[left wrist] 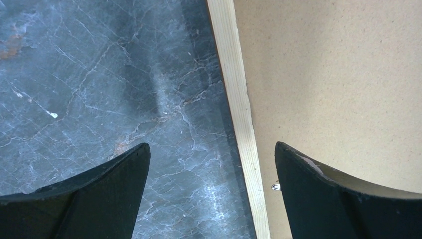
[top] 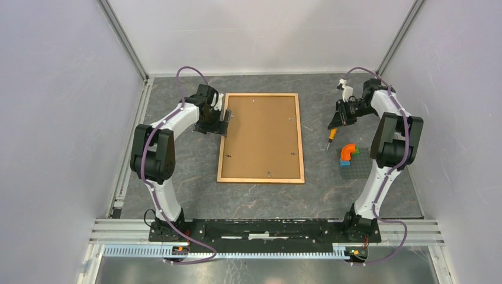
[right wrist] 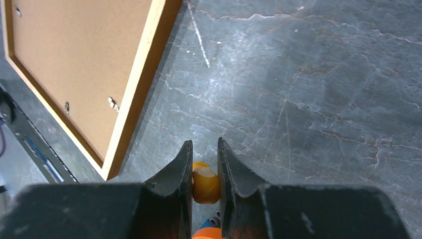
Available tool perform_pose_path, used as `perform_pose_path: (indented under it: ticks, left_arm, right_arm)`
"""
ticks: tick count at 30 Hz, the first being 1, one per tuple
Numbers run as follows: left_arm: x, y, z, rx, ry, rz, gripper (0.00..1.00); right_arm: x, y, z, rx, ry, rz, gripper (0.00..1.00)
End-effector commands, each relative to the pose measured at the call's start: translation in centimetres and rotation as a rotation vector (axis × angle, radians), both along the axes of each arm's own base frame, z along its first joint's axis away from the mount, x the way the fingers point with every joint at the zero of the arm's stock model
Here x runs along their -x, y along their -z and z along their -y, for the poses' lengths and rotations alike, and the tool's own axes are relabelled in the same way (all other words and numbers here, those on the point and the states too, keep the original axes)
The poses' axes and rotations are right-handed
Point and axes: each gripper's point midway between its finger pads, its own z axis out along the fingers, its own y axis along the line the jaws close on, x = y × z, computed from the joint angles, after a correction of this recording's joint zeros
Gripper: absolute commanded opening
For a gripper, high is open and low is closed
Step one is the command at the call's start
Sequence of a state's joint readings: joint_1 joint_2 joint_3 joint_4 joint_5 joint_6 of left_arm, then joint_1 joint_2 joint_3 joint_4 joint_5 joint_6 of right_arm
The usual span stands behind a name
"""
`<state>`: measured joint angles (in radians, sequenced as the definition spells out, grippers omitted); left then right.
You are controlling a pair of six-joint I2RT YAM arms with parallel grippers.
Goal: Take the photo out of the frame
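The frame [top: 261,179] lies face down in the middle of the table, its plain brown back panel [top: 260,133] facing up inside narrow wooden moulding. The photo is hidden. My left gripper [top: 225,122] hovers over the frame's left edge near the far corner. It is open, with the moulding [left wrist: 239,99] running between its jaws and nothing held [left wrist: 211,147]. My right gripper [top: 343,115] hangs to the right of the frame, above bare table. It is shut [right wrist: 204,143] on the orange handle of a small screwdriver [right wrist: 205,183], which points down and toward the frame's right side [top: 332,135].
A small grey baseplate [top: 355,171] carrying an orange curved block and blue and green blocks sits near the right arm. Small metal tabs [right wrist: 113,103] stick out on the back panel, one beside my left gripper's right finger [left wrist: 275,186]. White walls enclose the table on three sides.
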<state>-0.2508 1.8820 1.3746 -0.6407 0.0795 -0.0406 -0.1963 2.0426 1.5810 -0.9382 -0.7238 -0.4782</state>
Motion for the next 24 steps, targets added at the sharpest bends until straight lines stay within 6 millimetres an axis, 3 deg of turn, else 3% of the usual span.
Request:
perform_pose_path:
  ticks: [1,16,24]
  left_arm:
    - [0.3,-1.7,-0.2,0.001,0.026,0.030,1.00]
    - [0.0,-1.7,-0.4,-0.017,0.025,0.024,1.00]
    - [0.0,-2.7,-0.1,0.001,0.060,0.065,1.00]
  right_arm:
    - [2.1,4.9,2.0,0.043,-0.015,-0.170,0.07]
    - [-0.3,7.6,6.0,0.144,0.058,-0.167,0.41]
    - [-1.8,6.4,7.1,0.177,0.087,-0.107,0.58]
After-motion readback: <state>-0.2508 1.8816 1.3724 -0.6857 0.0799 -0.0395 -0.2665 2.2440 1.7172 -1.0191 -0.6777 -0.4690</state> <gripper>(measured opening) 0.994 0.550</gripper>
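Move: Still pinching the orange-handled screwdriver, the right hand is to lay it on bare table about 3 cm to its left, 5 cm back and 6 cm below. The frame's right rail runs some 11 cm to its left and 4 cm back, and the curved orange block sits roughly 6 cm right and 10 cm back, both about 5 cm lower. For the left hand, that landing spot lies about 41 cm right, 5 cm back and 5 cm down. Sinking about 5 cm towards the table while drifting some 3.5 cm to the right, away from the frame, the right hand tips roughly 10 degrees. Partway down its fingers begin to part, spread to about half open and let go of the screwdriver's handle; the hand ends low over the table, to the right of the handle. ##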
